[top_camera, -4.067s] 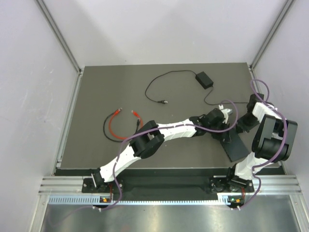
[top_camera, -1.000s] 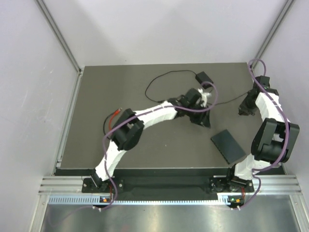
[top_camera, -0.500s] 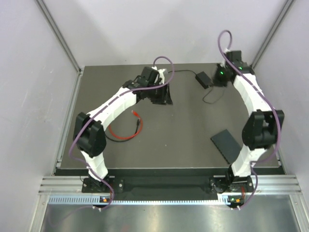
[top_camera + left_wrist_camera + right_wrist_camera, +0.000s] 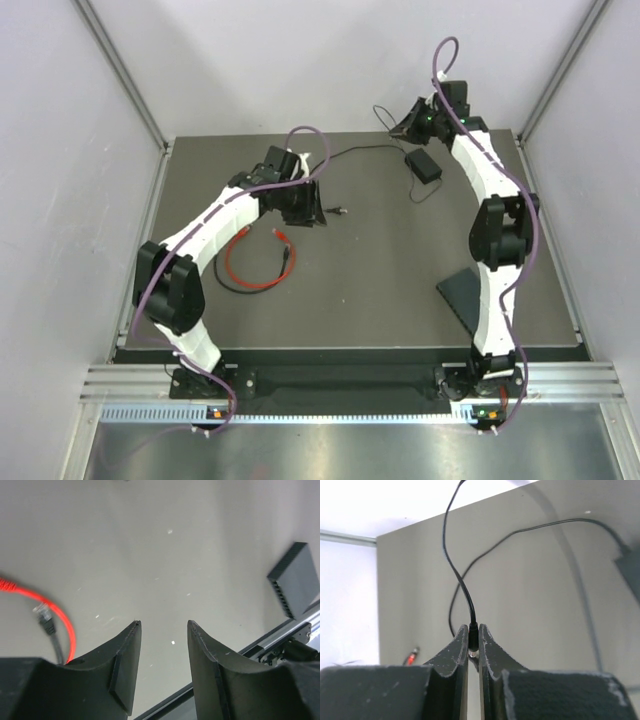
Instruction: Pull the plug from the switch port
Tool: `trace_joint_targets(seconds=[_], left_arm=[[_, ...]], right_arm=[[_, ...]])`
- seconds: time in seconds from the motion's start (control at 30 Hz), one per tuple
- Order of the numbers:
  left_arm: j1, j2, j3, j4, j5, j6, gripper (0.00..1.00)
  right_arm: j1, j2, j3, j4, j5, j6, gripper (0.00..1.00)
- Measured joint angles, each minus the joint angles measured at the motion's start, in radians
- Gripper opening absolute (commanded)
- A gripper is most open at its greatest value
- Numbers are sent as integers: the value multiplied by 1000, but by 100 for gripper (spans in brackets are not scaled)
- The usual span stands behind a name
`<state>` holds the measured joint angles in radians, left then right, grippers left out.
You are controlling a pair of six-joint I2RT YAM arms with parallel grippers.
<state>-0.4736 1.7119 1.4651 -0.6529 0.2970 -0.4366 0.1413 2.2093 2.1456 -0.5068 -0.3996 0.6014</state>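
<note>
The switch, a flat black box [image 4: 465,297], lies at the front right, partly behind my right arm; the left wrist view shows it [image 4: 296,586] far to the right. Its port cannot be made out. My right gripper [image 4: 405,122] is raised over the table's back edge, shut on the small black plug [image 4: 474,634], which sits upright between the fingertips [image 4: 462,642] with its thin cord [image 4: 457,575] trailing away. My left gripper [image 4: 314,207] hovers over the back-left middle of the table, its jaws [image 4: 163,626] open with nothing between them.
A small black power brick [image 4: 423,164] with thin cords lies at the back right. A second cord end [image 4: 340,211] rests by the left gripper. A red and black cable [image 4: 255,268] loops at centre left, also showing in the left wrist view [image 4: 55,614].
My left arm has swung left and back, away from the switch, jaws open. My right arm has reached up toward the back with the plug in its jaws. The switch has shifted slightly left and turned a little.
</note>
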Motion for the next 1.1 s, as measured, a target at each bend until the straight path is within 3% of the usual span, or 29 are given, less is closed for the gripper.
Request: trace_joint_targets(seconds=[0.3, 0.6, 0.8, 0.93, 1.1], left_arm=[[35, -37, -35, -21, -17, 12, 47], [58, -71, -65, -30, -34, 21, 47], [64, -71, -65, -31, -34, 21, 47], [64, -71, -65, -37, -34, 22, 47], [64, -71, -64, -50, -45, 36, 47]], right_arm=[[-13, 146, 2, 63, 41, 101, 3], [24, 166, -7, 70, -32, 98, 6], [167, 267, 35, 126, -127, 144, 27], [230, 314, 35, 98, -161, 155, 56], [217, 289, 35, 12, -154, 101, 67]])
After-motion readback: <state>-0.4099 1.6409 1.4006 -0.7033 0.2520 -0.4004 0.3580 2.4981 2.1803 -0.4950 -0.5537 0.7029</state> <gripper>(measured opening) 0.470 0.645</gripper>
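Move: Some 17 cm to the left, 9 cm back and 21 cm below the right hand, which still grips the small power plug, lies the mains plug on the table where this one is being taken. The power adapter sits about 5 cm ahead and 8 cm to the hand's right; the red cable's nearer end lies roughly 16 cm left of the mains plug and 7 cm back of it. From the idle left hand the mains plug is about 10 cm ahead, 4 cm right. Sinking nearly 9 cm with the small plug in its fingertips, the right hand then swings about 17 cm left towards the mains plug, drawing back and dropping another 5 cm as the wrist tips down and turns some 15 degrees counter-clockwise. Late in the swing the fingers open to about two-thirds and let go of the small plug. The left hand shifts about 4 cm left, empty. ##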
